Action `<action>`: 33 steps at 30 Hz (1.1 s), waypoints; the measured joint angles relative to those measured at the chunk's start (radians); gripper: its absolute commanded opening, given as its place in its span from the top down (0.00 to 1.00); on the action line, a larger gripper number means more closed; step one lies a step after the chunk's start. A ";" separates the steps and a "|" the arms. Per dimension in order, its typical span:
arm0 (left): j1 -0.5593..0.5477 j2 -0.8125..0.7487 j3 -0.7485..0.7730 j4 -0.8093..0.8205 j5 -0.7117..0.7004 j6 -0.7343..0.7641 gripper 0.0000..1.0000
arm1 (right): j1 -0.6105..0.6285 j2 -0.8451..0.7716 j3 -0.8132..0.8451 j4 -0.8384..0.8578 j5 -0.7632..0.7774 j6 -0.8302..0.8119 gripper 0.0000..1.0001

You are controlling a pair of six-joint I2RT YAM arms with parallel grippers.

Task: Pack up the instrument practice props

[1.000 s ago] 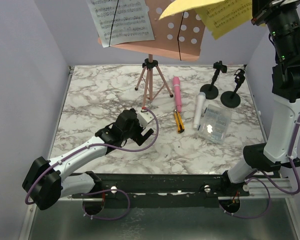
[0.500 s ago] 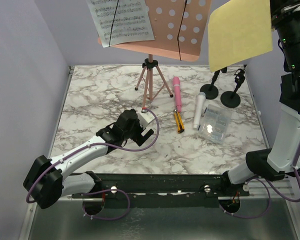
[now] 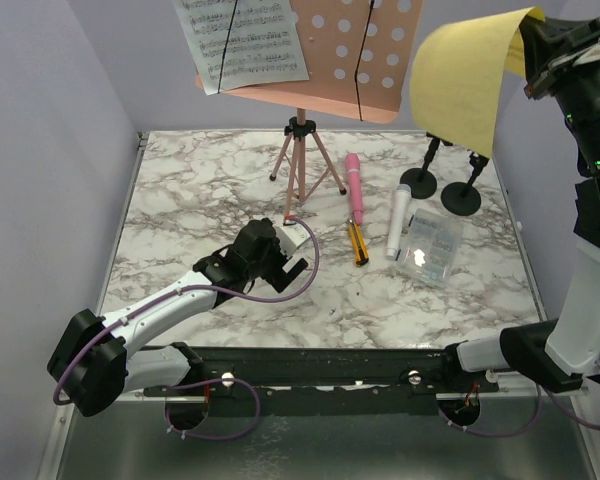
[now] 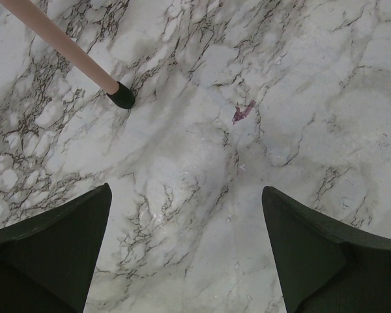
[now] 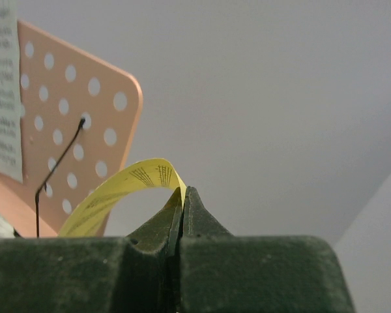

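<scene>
High at the right, my right gripper point(image 3: 533, 45) point(image 5: 184, 193) is shut on the yellow sheet-music page point(image 3: 460, 82) point(image 5: 111, 194), which curls over and hangs in the air clear of the rack. The pink perforated music rack point(image 3: 365, 55) point(image 5: 65, 124) on its pink tripod point(image 3: 302, 165) still carries a white page point(image 3: 242, 40). A pink microphone point(image 3: 356, 186) and a grey-white microphone point(image 3: 398, 221) lie on the marble table point(image 3: 180, 200). Two black round-based mic mounts point(image 3: 420, 180) point(image 3: 462, 196) stand behind them. My left gripper point(image 3: 290, 262) point(image 4: 186, 251) is open, low over bare marble beside a tripod foot point(image 4: 122, 97).
A small yellow-and-black cutter point(image 3: 358, 243) lies beside the pink microphone. A clear plastic box point(image 3: 429, 247) sits right of the white microphone. Grey walls close in the left, back and right sides.
My right gripper has swung the yellow page away from the rack to the right and turned it, so the page now droops in a curl. The left arm has stayed put.
</scene>
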 measured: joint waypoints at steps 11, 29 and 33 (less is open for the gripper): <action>0.000 0.004 0.000 -0.002 0.009 -0.008 0.01 | -0.038 -0.381 -0.601 -0.153 -0.002 -0.292 1.00; -0.063 -0.356 -0.366 0.529 0.370 -0.529 0.01 | -0.042 -0.341 -1.072 -0.504 -0.570 -0.430 1.00; -0.090 -0.340 -0.497 0.700 0.325 -0.733 0.01 | -0.042 -0.343 -1.099 -0.488 -0.691 -0.417 1.00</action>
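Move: The right gripper, raised high, already pinches the yellow sheet. The left gripper lies some 27 cm to its left, nearly level in depth and roughly 57 cm below; the stand's tray is about 20 cm ahead and 23 cm left, slightly lower. Some 67 cm below, the clear case lies 9 cm ahead and 6 cm right, the utility knife 10 cm ahead and 10 cm left. From the empty left gripper, the sheet's middle is about 5 cm ahead, 20 cm right and 52 cm up. Swing the pinched sheet steeply down by nearly 40 cm, drawing back slightly, then left towards the left gripper, turning the right fingers from forward-up to left and down. Meanwhile bring the open left gripper back about 10 cm and to the right, lifting then partly sinking again, and roll it so its fingers point right, nearly level, towards the sheet's side. ##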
